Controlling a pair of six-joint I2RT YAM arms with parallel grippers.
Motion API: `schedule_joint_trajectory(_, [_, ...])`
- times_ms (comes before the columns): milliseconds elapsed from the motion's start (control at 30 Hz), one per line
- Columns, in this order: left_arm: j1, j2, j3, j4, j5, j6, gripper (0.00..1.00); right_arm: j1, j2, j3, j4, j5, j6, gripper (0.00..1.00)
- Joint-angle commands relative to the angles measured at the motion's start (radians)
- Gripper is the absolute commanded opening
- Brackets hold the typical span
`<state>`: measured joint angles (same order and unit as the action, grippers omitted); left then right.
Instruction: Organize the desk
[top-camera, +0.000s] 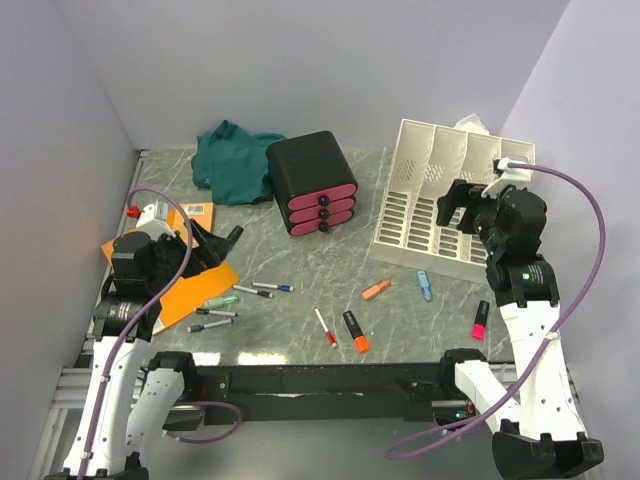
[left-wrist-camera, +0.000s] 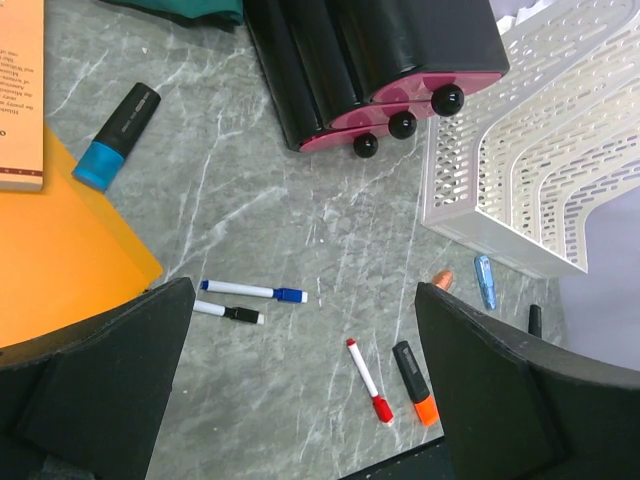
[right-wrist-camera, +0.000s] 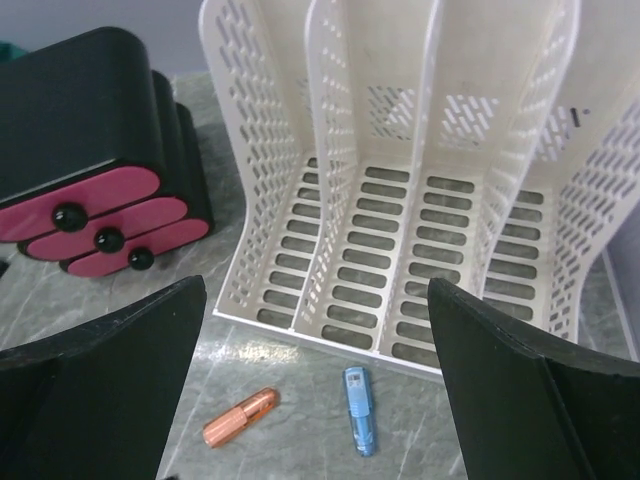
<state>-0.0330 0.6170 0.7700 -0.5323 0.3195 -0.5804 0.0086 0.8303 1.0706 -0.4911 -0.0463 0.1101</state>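
Observation:
The desk (top-camera: 300, 270) is a grey-green marbled top strewn with stationery. My left gripper (top-camera: 218, 240) hovers open over the orange folder (top-camera: 195, 290) at the left; its wrist view (left-wrist-camera: 303, 300) looks down on a blue marker (left-wrist-camera: 253, 291), a black marker (left-wrist-camera: 228, 311), a red marker (left-wrist-camera: 369, 381) and an orange highlighter (left-wrist-camera: 414, 383). My right gripper (top-camera: 452, 208) hangs open above the white file rack (top-camera: 440, 195). Between its fingers (right-wrist-camera: 316, 300) I see a copper tube (right-wrist-camera: 240, 417) and a blue tube (right-wrist-camera: 360, 410) on the desk. Neither gripper holds anything.
A black drawer box with pink fronts (top-camera: 312, 182) stands at the back centre beside a green cloth (top-camera: 235, 160). A pink highlighter (top-camera: 480, 319) lies at the right front. More pens (top-camera: 215, 313) lie by the folder, and a blue-tipped highlighter (left-wrist-camera: 118, 135) near an orange book (left-wrist-camera: 20, 90).

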Motion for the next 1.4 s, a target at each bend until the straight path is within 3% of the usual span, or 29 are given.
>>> schedule_joint_trajectory(0, [0.004, -0.008, 0.04, 0.008, 0.029, -0.003, 0.99, -0.004, -0.008, 0.006, 0.017, -0.151, -0.068, 1.0])
schedule_joint_trajectory(67, [0.004, -0.01, 0.037, 0.005, 0.032, -0.001, 1.0, -0.002, -0.003, 0.012, 0.006, -0.239, -0.101, 1.0])
schedule_joint_trajectory(200, [0.005, -0.013, 0.02, 0.008, 0.043, -0.009, 0.99, 0.031, 0.006, 0.009, -0.03, -0.598, -0.299, 1.0])
schedule_joint_trajectory(433, [0.004, -0.01, -0.012, 0.032, 0.096, -0.03, 0.99, 0.137, 0.148, 0.052, -0.04, -0.737, -0.236, 1.0])
schedule_joint_trajectory(733, [0.004, -0.023, -0.058, 0.043, 0.104, -0.062, 1.0, 0.375, 0.467, 0.21, 0.164, -0.534, 0.097, 1.0])
schedule_joint_trajectory(933, [0.004, -0.023, -0.084, 0.083, 0.105, -0.093, 1.0, 0.447, 0.729, 0.351, 0.149, -0.379, 0.288, 0.99])
schedule_joint_trajectory(1367, [0.002, -0.01, -0.1, 0.112, 0.105, -0.099, 1.0, 0.458, 0.901, 0.374, 0.264, -0.305, 0.402, 0.61])
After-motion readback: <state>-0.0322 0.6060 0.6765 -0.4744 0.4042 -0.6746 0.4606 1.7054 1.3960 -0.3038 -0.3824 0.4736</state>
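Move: The knob of the top drawer on the black-and-pink drawer box lies about 30 cm to the right hand's left, some 11 cm ahead and 12 cm below it; the middle drawer's knob sits roughly 4 cm beneath that one. The white organizer stands about 11 cm ahead of the right hand, 3 cm right and 20 cm below. On the table, an orange stick is some 13 cm left, 5 cm back. From the left hand, the top knob is about 14 cm ahead, 26 cm right, slightly below. Towards the drawer box's knobs the right hand swings some 27 cm left, first drawing back about 3 cm, then curving forward and sinking some 13 cm. The wrist yaws counter-clockwise, easing back late, and tips down and rolls left side up; near the knobs the open fingers close by about a third. The left hand, open and empty, sinks about 2 cm and drifts right. ##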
